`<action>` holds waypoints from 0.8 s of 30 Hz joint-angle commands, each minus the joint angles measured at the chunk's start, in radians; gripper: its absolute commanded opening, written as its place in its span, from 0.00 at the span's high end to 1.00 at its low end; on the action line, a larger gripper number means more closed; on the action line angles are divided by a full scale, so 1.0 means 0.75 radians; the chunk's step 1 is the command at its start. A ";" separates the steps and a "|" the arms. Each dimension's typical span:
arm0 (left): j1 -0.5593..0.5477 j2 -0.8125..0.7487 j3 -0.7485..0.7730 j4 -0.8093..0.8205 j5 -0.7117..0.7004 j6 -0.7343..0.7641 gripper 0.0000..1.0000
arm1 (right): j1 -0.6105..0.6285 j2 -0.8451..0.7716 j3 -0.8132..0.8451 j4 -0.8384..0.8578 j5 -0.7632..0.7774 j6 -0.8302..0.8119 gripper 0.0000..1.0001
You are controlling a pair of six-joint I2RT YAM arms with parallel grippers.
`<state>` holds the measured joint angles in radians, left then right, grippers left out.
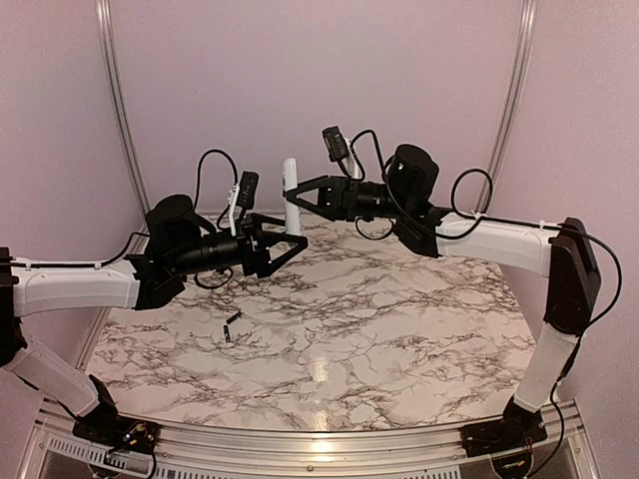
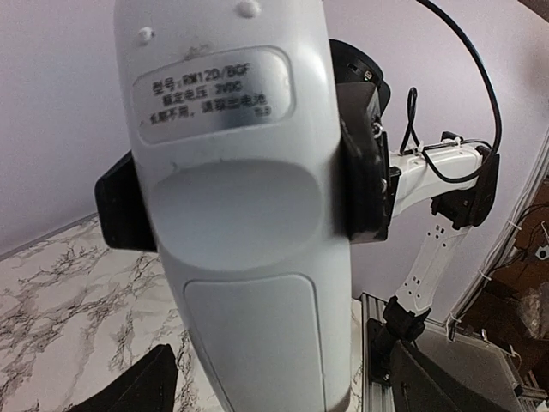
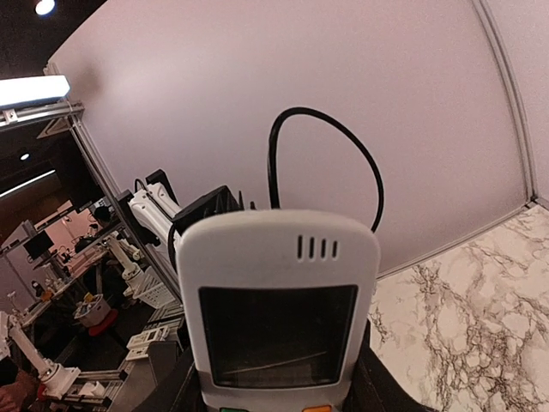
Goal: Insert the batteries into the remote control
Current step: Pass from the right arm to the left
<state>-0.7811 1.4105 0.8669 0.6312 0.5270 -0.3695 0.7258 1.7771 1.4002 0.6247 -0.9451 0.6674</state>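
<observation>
The white remote control (image 1: 291,195) stands upright in the air above the back of the table, with my right gripper (image 1: 301,196) shut on its sides. Its dark screen (image 3: 276,335) faces the right wrist camera, my right gripper (image 3: 274,403) clamped just below it. The left wrist view shows its back (image 2: 240,215), with a printed label and a closed battery cover (image 2: 257,343). My left gripper (image 1: 287,242) is open; its fingertips (image 2: 129,386) flank the remote's lower end with gaps on both sides. The batteries (image 1: 232,326), two small dark cylinders, lie on the marble table well below and left of both grippers.
The marble tabletop (image 1: 379,329) spreads under both arms. Flat pale walls enclose the back and sides. A metal rail (image 1: 300,439) runs along the near edge by the arm bases. The right arm's cable (image 1: 469,190) loops behind its wrist.
</observation>
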 commanded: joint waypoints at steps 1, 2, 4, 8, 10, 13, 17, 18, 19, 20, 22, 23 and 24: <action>-0.013 0.034 0.038 0.079 0.023 -0.038 0.17 | 0.026 0.020 0.048 0.079 -0.029 0.033 0.65; -0.014 0.038 0.039 0.084 0.021 -0.044 0.21 | 0.026 0.018 0.047 0.084 -0.028 0.038 0.65; -0.014 0.047 0.043 0.084 0.025 -0.046 0.28 | 0.026 0.015 0.044 0.082 -0.030 0.037 0.66; -0.014 0.041 0.032 0.089 -0.014 -0.050 0.44 | 0.026 0.009 0.033 0.074 -0.030 0.032 0.66; -0.014 0.031 0.023 0.084 -0.050 -0.049 0.53 | 0.026 0.004 0.023 0.068 -0.028 0.026 0.65; -0.014 0.024 0.019 0.056 -0.087 -0.031 0.61 | 0.026 -0.005 0.021 0.029 -0.004 0.000 0.59; -0.013 0.012 0.030 -0.035 -0.167 0.022 0.70 | 0.026 -0.034 0.030 -0.091 0.068 -0.075 0.38; -0.014 0.011 0.040 -0.084 -0.199 0.043 0.73 | 0.026 -0.047 0.037 -0.155 0.100 -0.113 0.32; -0.012 0.009 0.051 -0.129 -0.240 0.065 0.75 | 0.026 -0.061 0.046 -0.227 0.145 -0.156 0.26; -0.013 0.008 0.059 -0.176 -0.285 0.084 0.76 | 0.026 -0.075 0.058 -0.308 0.199 -0.192 0.21; -0.014 0.004 0.062 -0.232 -0.361 0.108 0.77 | 0.023 -0.097 0.088 -0.473 0.325 -0.259 0.15; -0.014 0.003 0.062 -0.259 -0.394 0.113 0.77 | 0.024 -0.103 0.112 -0.562 0.401 -0.282 0.10; -0.013 0.004 0.062 -0.276 -0.423 0.116 0.78 | 0.023 -0.105 0.138 -0.645 0.466 -0.311 0.08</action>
<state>-0.7929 1.4364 0.8772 0.5343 0.3477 -0.3424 0.7376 1.7504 1.4120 0.4252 -0.8116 0.5529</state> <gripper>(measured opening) 0.497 0.871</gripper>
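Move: The remote stands on end in the right hand's grip. Its middle is about 6 cm above the left hand point, roughly straight above, its lower end between the open left fingers. From the right hand, the remote's middle is about 2 cm below, 1 cm to the left and level fore and aft. The batteries lie on the table some 31 cm below the left hand, around 17 cm to its left and 3 cm ahead. The left hand stays almost in place while its wide-open fingers close to about half on the lower end of the remote, pinching its side edges below the right fingers, which at first keep their hold higher up. Once that grip is set, the right fingers open wide and let go, and the left hand carries the remote forward and down, about 3 cm each way, turning some 10 degrees counter-clockwise, while the right hand drifts about 2 cm forward and a little down. ##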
